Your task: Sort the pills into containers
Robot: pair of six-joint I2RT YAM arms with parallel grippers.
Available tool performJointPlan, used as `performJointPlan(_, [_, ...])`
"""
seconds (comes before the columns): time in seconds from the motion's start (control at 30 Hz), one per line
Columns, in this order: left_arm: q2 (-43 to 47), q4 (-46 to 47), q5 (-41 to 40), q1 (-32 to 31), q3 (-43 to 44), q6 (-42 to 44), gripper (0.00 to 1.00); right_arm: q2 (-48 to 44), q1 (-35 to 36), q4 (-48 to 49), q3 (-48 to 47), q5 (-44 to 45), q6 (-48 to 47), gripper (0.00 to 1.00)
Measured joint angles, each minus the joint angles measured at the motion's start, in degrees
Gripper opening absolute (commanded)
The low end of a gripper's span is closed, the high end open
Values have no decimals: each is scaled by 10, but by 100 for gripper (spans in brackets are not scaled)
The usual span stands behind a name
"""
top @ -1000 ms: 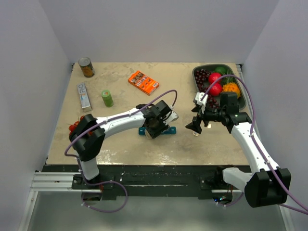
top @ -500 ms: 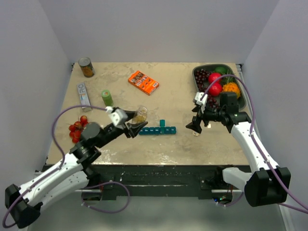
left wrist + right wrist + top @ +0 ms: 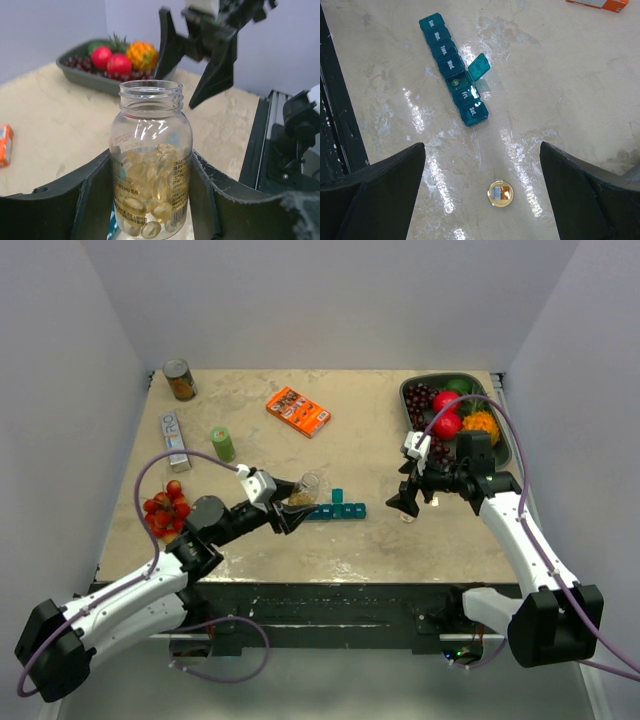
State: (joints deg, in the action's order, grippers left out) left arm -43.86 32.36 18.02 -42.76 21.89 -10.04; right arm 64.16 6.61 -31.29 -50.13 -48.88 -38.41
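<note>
My left gripper (image 3: 296, 504) is shut on a clear, uncapped bottle (image 3: 308, 487) of amber-gold softgel pills (image 3: 150, 187). It holds the bottle about upright just left of the teal-blue containers (image 3: 336, 510), with the bottle mouth (image 3: 151, 92) pointing up. The containers (image 3: 451, 67) lie in a row on the table. One lid (image 3: 479, 66) stands open, with one pill (image 3: 455, 84) in that compartment. My right gripper (image 3: 404, 503) hangs open right of the containers, above the bottle's gold cap (image 3: 500, 194), holding nothing.
A dark tray (image 3: 505, 450) of fruit sits at the back right. An orange box (image 3: 298, 411), a green cylinder (image 3: 223, 444), a can (image 3: 179, 380) and a white packet (image 3: 176, 440) stand behind and to the left. Red tomatoes (image 3: 165, 505) lie beside the left arm.
My left gripper drew the bottle back to the left from over the containers, then came partway right toward them again. The right arm has not moved.
</note>
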Motion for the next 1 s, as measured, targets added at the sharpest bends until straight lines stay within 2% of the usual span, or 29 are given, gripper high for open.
performJointPlan(0.37, [-148, -178, -9, 0, 27, 19, 0, 1, 0, -2, 0, 0, -2, 99])
performJointPlan(0.63, [-320, -286, -24, 0, 133, 61, 0, 1, 0, -8, 0, -1, -3, 99])
performJointPlan(1.0, [-455, -416, -30, -1, 275, 84, 0, 1, 0, -9, 0, -1, -4, 99])
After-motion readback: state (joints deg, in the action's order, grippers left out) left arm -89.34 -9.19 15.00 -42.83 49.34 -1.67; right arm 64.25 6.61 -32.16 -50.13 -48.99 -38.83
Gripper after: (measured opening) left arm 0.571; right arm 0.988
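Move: The left hand holds the open pill jar high over the table. The organizer's open compartment lies about 6 cm ahead of it, 7 to its right and some 25 below, with its raised lid flap 3 cm beyond the compartment. The gold jar lid is some 5 cm ahead and 23 to the right of this hand. From the idle right hand, the compartment is about 14 cm left, 1 back and 17 below. The left hand sinks about 20 cm towards the open compartment, keeping its hold while tipping the jar mouth-down. ##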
